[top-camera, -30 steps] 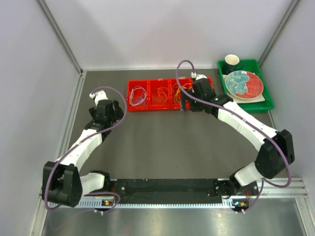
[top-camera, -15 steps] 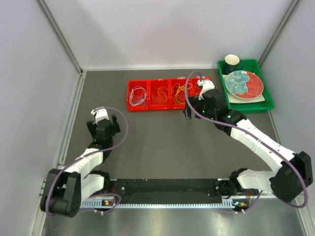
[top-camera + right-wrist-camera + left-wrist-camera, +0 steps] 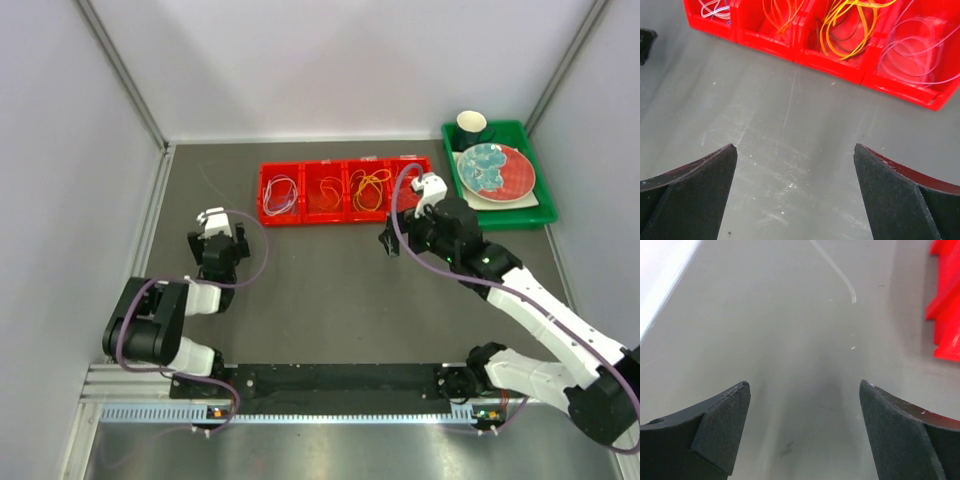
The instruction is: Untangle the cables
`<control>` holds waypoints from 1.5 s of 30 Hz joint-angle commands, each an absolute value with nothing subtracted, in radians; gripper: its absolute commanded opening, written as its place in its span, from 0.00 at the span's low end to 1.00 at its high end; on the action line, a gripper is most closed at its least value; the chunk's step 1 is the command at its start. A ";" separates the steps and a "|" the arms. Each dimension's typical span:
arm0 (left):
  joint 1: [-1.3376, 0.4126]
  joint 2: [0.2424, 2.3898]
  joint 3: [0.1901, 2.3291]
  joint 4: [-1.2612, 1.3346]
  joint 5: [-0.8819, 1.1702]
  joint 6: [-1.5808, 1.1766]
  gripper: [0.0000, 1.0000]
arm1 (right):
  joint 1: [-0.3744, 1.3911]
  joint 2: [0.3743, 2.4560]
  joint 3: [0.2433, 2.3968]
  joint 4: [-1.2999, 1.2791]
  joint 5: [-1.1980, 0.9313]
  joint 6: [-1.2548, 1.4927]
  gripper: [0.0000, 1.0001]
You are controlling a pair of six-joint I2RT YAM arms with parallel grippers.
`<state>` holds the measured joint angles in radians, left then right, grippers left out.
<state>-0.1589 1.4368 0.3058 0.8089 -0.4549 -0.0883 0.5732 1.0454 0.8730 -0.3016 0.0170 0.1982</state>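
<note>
The cables lie as thin loops in a red four-compartment tray [image 3: 330, 222] at the back of the table. White-lilac loops [image 3: 281, 190] fill the left bin, orange ones [image 3: 327, 188] the second, yellow-orange ones [image 3: 370, 183] the third. In the right wrist view the tray [image 3: 830, 67] crosses the top, with yellow-orange and dark loops [image 3: 850, 20] and pale lilac loops [image 3: 915, 50] in its right bins. My right gripper [image 3: 795, 147] [image 3: 392, 232] hovers open and empty over bare table in front of the tray. Left of the tray, my left gripper [image 3: 802, 385] [image 3: 220, 240] is open and empty over the table.
A green tray [image 3: 545, 215] at the back right holds a patterned plate [image 3: 495, 170] and a dark cup [image 3: 472, 125]. A thin pale strand [image 3: 840, 275] lies on the table ahead of my left gripper. The red tray's corner [image 3: 945, 315] is at that view's right edge. Walls close the left, back and right.
Both arms have drawn back toward the near edge. The right gripper has moved only a little and is still near the tray's right end. The left arm has folded in.
</note>
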 commanded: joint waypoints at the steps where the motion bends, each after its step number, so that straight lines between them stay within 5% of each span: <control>1: -0.137 1.488 0.371 0.934 -0.321 -0.020 0.90 | 0.580 0.956 0.827 -0.236 0.081 0.132 0.99; 4: -0.101 1.574 0.281 1.196 -0.284 -0.020 0.95 | 0.578 0.910 0.782 -0.180 0.101 0.123 0.99; 21: -0.071 1.595 0.291 1.186 -0.253 -0.051 0.99 | 0.563 0.977 0.511 0.162 0.380 0.069 0.99; 32: -0.069 1.597 0.293 1.184 -0.253 -0.051 0.99 | 0.255 1.074 0.347 0.625 0.071 -0.090 0.99; 38: -0.071 1.597 0.291 1.184 -0.253 -0.051 0.99 | 0.144 1.095 0.333 0.649 0.005 -0.104 0.99; 45: -0.071 1.597 0.293 1.184 -0.253 -0.051 0.99 | -0.071 1.219 0.152 1.053 -0.183 -0.008 0.99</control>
<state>-0.0734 1.5963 0.3000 1.1076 -0.2653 -0.0490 -0.0196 1.1416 0.2226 0.7731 -0.0761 -0.0532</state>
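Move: The green tray's middle lies about 23 cm ahead and 28 cm to the right of the right gripper, some 19 cm below it. The yellow cable sits in the red bins 19 cm ahead and 5 cm left of that gripper; the clear cable is in the end bin, 19 cm ahead and 6 cm right. From the left gripper, the white cable lies about 11 cm ahead and 15 cm right, slightly lower. Swing the empty right gripper away from the yellow cable, first easing right, then sinking about 9 cm and sweeping on to the right, nearly 19 cm in all with some 6 cm forward, to come in front of the green tray. Turn it clockwise and level its fingers on the way. Ease the left gripper slightly forward, tip it up a little and hold it there; keep both open. ##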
